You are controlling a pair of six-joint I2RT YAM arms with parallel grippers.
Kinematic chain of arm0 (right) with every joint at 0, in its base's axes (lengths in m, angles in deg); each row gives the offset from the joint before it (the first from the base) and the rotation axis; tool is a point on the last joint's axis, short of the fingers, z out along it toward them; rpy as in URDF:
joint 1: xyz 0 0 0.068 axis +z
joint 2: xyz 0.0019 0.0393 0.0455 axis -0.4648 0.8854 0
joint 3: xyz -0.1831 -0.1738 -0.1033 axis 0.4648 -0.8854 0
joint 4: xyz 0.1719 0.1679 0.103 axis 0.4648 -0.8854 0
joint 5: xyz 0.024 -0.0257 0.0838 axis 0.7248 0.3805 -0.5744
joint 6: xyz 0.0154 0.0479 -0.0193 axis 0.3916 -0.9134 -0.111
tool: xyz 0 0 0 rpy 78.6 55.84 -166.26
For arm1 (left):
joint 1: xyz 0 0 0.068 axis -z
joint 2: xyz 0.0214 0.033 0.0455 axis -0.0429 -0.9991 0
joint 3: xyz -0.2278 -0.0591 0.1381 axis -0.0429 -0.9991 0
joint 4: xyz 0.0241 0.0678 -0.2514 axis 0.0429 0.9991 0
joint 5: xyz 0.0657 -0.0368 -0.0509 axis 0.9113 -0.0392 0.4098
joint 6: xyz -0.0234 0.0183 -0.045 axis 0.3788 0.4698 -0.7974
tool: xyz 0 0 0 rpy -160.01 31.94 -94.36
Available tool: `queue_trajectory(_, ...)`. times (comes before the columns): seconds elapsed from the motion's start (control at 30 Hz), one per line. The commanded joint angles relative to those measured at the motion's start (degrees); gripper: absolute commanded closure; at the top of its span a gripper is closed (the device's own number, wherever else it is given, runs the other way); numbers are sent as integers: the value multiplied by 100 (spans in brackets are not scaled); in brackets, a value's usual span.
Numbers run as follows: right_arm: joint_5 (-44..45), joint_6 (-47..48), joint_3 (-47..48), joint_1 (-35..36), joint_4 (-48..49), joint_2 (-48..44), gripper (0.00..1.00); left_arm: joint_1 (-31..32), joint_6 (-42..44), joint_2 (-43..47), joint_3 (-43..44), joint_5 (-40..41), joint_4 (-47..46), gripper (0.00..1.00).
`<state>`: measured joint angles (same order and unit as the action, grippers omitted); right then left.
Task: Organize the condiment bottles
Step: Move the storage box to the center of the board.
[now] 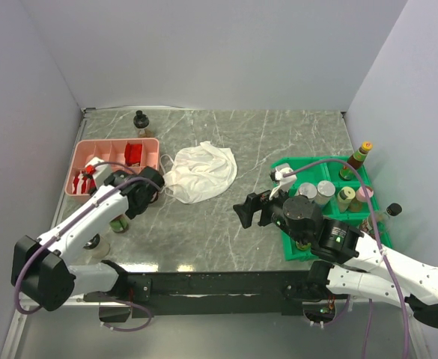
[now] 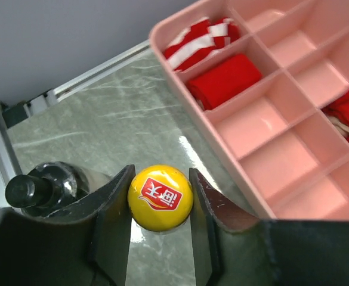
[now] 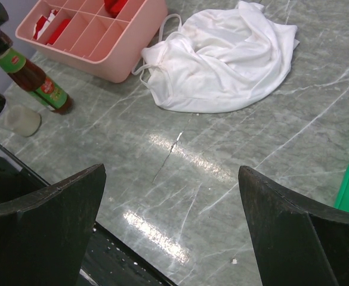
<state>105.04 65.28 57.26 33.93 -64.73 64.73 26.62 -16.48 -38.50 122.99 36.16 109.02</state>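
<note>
My left gripper (image 2: 160, 171) is shut on the yellow cap (image 2: 160, 198) of a dark sauce bottle (image 3: 41, 82) with a red and green label. The bottle stands on the table just in front of the pink tray (image 2: 219, 140). A black-capped clear jar (image 2: 28, 190) stands close beside it on the left. Another dark bottle (image 1: 141, 123) stands behind the pink tray at the back. Several bottles and jars stand in the green tray (image 1: 290, 249) on the right, among them a tall amber one (image 1: 357, 160). My right gripper (image 3: 171, 173) is open over bare table, holding nothing.
A crumpled white cloth (image 1: 201, 173) lies mid-table between the two trays. The pink tray (image 1: 115, 144) holds red packets (image 1: 134, 153) in some compartments. Grey walls close in the table on three sides. The table's front edge runs just below my right gripper.
</note>
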Motion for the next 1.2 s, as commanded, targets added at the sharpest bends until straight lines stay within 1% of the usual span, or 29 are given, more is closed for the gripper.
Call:
queue_trajectory(0.0,116,72,18,7,157,-56,0,674,727,17,831,510,252,99)
queue_trajectory(0.07,151,55,18,-1,131,-65,0,1098,1033,8,1104,554,209,99)
queue_trajectory(0.1,247,20,18,-1,122,-91,0,1517,1201,-9,1192,545,113,99)
queue_trajectory(0.17,397,-50,9,-1,53,-144,0,1898,1691,-45,1403,475,-98,99)
queue_trajectory(0.2,476,-120,18,-1,0,-161,0,2274,1842,-88,1465,423,-369,99)
queue_trajectory(0.23,616,-164,18,-19,-27,-214,0,2478,2018,-97,1561,396,-528,99)
queue_trajectory(0.27,670,-191,18,-19,-105,-249,0,2671,2481,-106,1597,370,-800,99)
queue_trajectory(0.3,705,-226,18,-19,-124,-275,0,3038,2921,-71,1554,213,-1681,99)
queue_trajectory(0.33,688,-226,9,-19,-141,-354,0,3190,3517,-28,1475,-50,-2421,99)
queue_trajectory(0.37,644,-218,9,-28,-133,-390,0,3305,4837,25,1370,-374,-3116,99)
queue_trajectory(0.4,592,-183,-8,-28,-124,-425,0,3471,5311,156,1160,-734,-3697,99)
queue_trajectory(0.43,539,-165,-17,-28,-106,-503,0,3534,5629,218,1045,-1434,-4721,99)
queue_trajectory(0.47,434,-156,-26,-28,-98,-530,0,3569,6050,306,922,-1719,-5149,99)
queue_trajectory(0.5,415,-174,-17,-36,-124,-565,0,3604,6237,498,607,-2044,-5649,99)
queue_trajectory(0.53,433,-200,-17,-28,-167,-627,0,3605,6630,587,439,-2613,-6481,99)
queue_trajectory(0.6,450,-235,-26,-28,-220,-697,0,3605,7098,763,-52,-3152,-7355,99)
queue_trajectory(0.63,442,-235,-35,-36,-212,-793,0,3605,7517,781,-177,-3494,-8038,99)
queue_trajectory(0.73,380,-227,-113,-28,-177,-987,0,3605,8108,597,-441,-3926,-8702,99)
queue_trajectory(0.77,389,-226,-140,-28,-177,-1031,0,3605,8215,475,-485,-4276,-9078,99)
queue_trajectory(0.87,494,-218,-166,-28,-273,-1163,0,3605,8453,133,-521,-4787,-9607,99)
queue_trajectory(1.03,626,-191,-184,-36,-405,-1374,0,3605,8646,-483,-319,-5193,-9898,98)
queue_trajectory(1.13,644,-156,-219,-28,-440,-1497,0,3605,8664,-809,-266,-5378,-10101,94)
queue_trajectory(1.17,661,-139,-219,-28,-458,-1523,0,3605,8664,-975,-188,-5431,-10101,90)
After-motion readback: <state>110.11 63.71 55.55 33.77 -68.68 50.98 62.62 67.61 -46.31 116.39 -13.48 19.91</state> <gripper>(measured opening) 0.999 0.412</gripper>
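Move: The left hand already grips the standing sauce bottle by its yellow cap, the tabletop about 18 cm below. The green storage box's middle lies about 72 cm to that hand's right and 6 cm ahead. From the same hand, the pink box is 20 cm ahead, 4 left; the white cloth 19 ahead, 28 right; the black-capped bottle 9 back, 6 left. For the open right hand, the sauce bottle stands about 44 cm left, 4 ahead. Keeping its grip on the yellow cap, the left hand lifts the sauce bottle and swings it about 41 cm to the right along the near side of the cloth, towards the open right hand and the green box, rising some 6 cm before easing down about half of that, while the wrist turns some 110 degrees clockwise. The right hand, fingers still wide open and touching nothing, backs off about 5 cm to the right and 3 cm up with a slight roll that raises its left side. ##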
